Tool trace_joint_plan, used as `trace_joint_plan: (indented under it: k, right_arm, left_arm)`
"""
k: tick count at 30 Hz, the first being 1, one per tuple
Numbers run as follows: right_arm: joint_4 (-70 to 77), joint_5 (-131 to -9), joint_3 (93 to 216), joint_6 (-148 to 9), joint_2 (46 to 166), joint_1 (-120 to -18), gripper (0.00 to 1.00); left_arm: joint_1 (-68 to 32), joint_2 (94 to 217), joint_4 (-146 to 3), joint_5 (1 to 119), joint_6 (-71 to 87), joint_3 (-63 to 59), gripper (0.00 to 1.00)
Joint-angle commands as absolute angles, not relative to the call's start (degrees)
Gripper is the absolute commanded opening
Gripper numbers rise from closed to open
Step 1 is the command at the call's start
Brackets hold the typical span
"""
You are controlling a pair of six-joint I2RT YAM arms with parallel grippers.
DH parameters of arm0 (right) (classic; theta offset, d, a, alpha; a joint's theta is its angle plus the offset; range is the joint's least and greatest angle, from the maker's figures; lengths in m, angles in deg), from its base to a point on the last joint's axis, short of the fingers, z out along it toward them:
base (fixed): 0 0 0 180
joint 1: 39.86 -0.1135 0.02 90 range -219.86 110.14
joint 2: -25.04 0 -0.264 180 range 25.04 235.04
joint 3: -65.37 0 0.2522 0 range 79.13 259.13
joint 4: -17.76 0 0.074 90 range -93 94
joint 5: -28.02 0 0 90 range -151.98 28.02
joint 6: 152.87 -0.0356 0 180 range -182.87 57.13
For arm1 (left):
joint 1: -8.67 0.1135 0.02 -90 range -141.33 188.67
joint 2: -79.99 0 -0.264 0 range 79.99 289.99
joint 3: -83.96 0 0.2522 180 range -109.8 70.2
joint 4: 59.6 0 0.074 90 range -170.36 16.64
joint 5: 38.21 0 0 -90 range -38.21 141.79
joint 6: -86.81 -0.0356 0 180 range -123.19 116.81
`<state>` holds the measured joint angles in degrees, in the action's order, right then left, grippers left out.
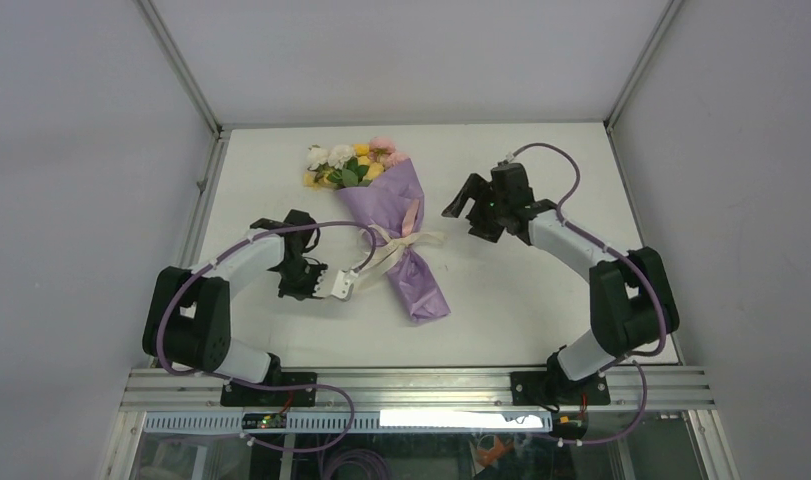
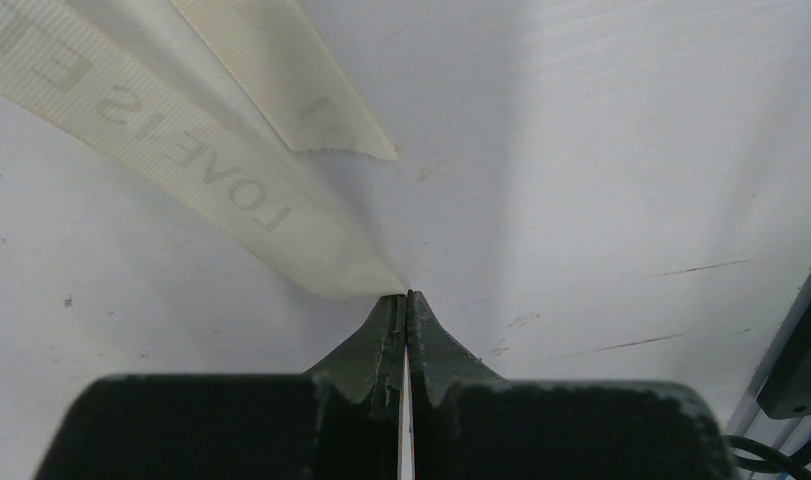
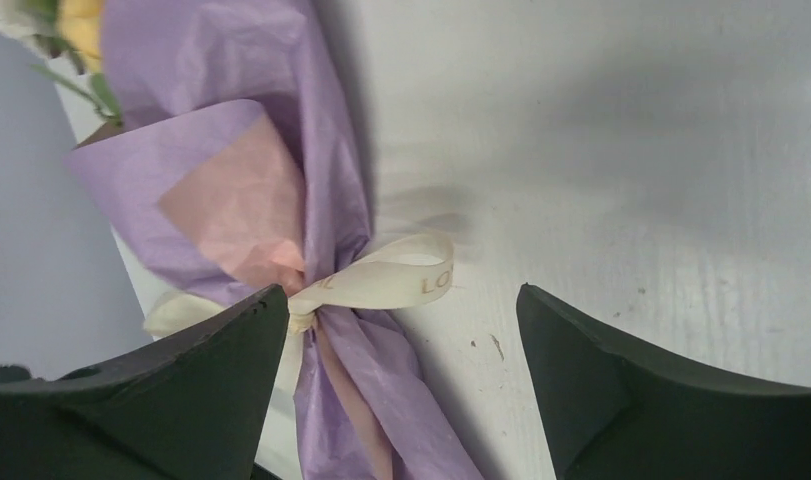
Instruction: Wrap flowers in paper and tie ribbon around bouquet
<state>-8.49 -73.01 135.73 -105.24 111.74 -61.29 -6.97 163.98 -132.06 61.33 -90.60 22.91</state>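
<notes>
The bouquet (image 1: 391, 245) lies on the white table, its lilac paper (image 1: 376, 205) cone narrowing toward the near edge. The flowers (image 1: 346, 163) show at its far wide end. The cream ribbon (image 1: 406, 240) is knotted round the cone's waist. My left gripper (image 1: 339, 285) sits left of the cone, shut on one ribbon tail. In the left wrist view that ribbon tail (image 2: 181, 150) runs straight into the closed tips of the left gripper (image 2: 406, 295). My right gripper (image 1: 466, 205) hovers right of the bouquet, open. From the right wrist, the right gripper (image 3: 401, 290) stands wide apart over a ribbon loop (image 3: 406, 275) and the paper (image 3: 321, 200).
A second loose ribbon tail (image 2: 291, 90) lies on the table beside the held one. Metal frame rails run along the left edge (image 1: 206, 190) and near edge (image 1: 421, 385) of the table. Grey walls enclose the back and sides.
</notes>
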Motion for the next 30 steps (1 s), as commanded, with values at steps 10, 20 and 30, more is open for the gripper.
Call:
trace_joint_plan:
  k: [10,20,30]
  right_arm:
    - [2.4,-74.4,131.2,-122.8,120.8,-66.9,0.88]
    - [9.1,-76.5,132.1,-122.2,126.7,-67.0,0.68]
    - [10.6,-77.8,132.2,-122.6,127.3,-67.0,0.10]
  left_arm:
    - [-6.1,160.6,-132.4,61.0,-92.7,23.3,0.00]
    - [-6.1,160.6,-132.6,61.1,-92.8,23.3,0.00]
    - [-6.1,161.0,-132.6,61.8,-92.5,22.6,0.00]
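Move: Ahead of the open right fingers lies nothing they want: the right-hand loop of the ribbon bow is about 7 cm to their left, 2 cm back and 9 cm below. The ribbon knot sits some 4 cm farther left of that loop, level with it; the flower heads are about 15 cm ahead and 22 cm left, the paper's lower end roughly 16 cm back and 8 cm left. From the left hand, which already pinches a ribbon tail, the loop lies about 29 cm right and 12 cm ahead. Sinking about 8 cm and reaching some 6 cm left, the right hand comes down to the bow's right-hand loop, first edging back, then slightly forward again, while its fingers tip some 15 degrees more steeply down. Low over the table they close from wide open to nearly shut, pinching the loop's outer end. The left hand stays put, still gripping its ribbon tail. ##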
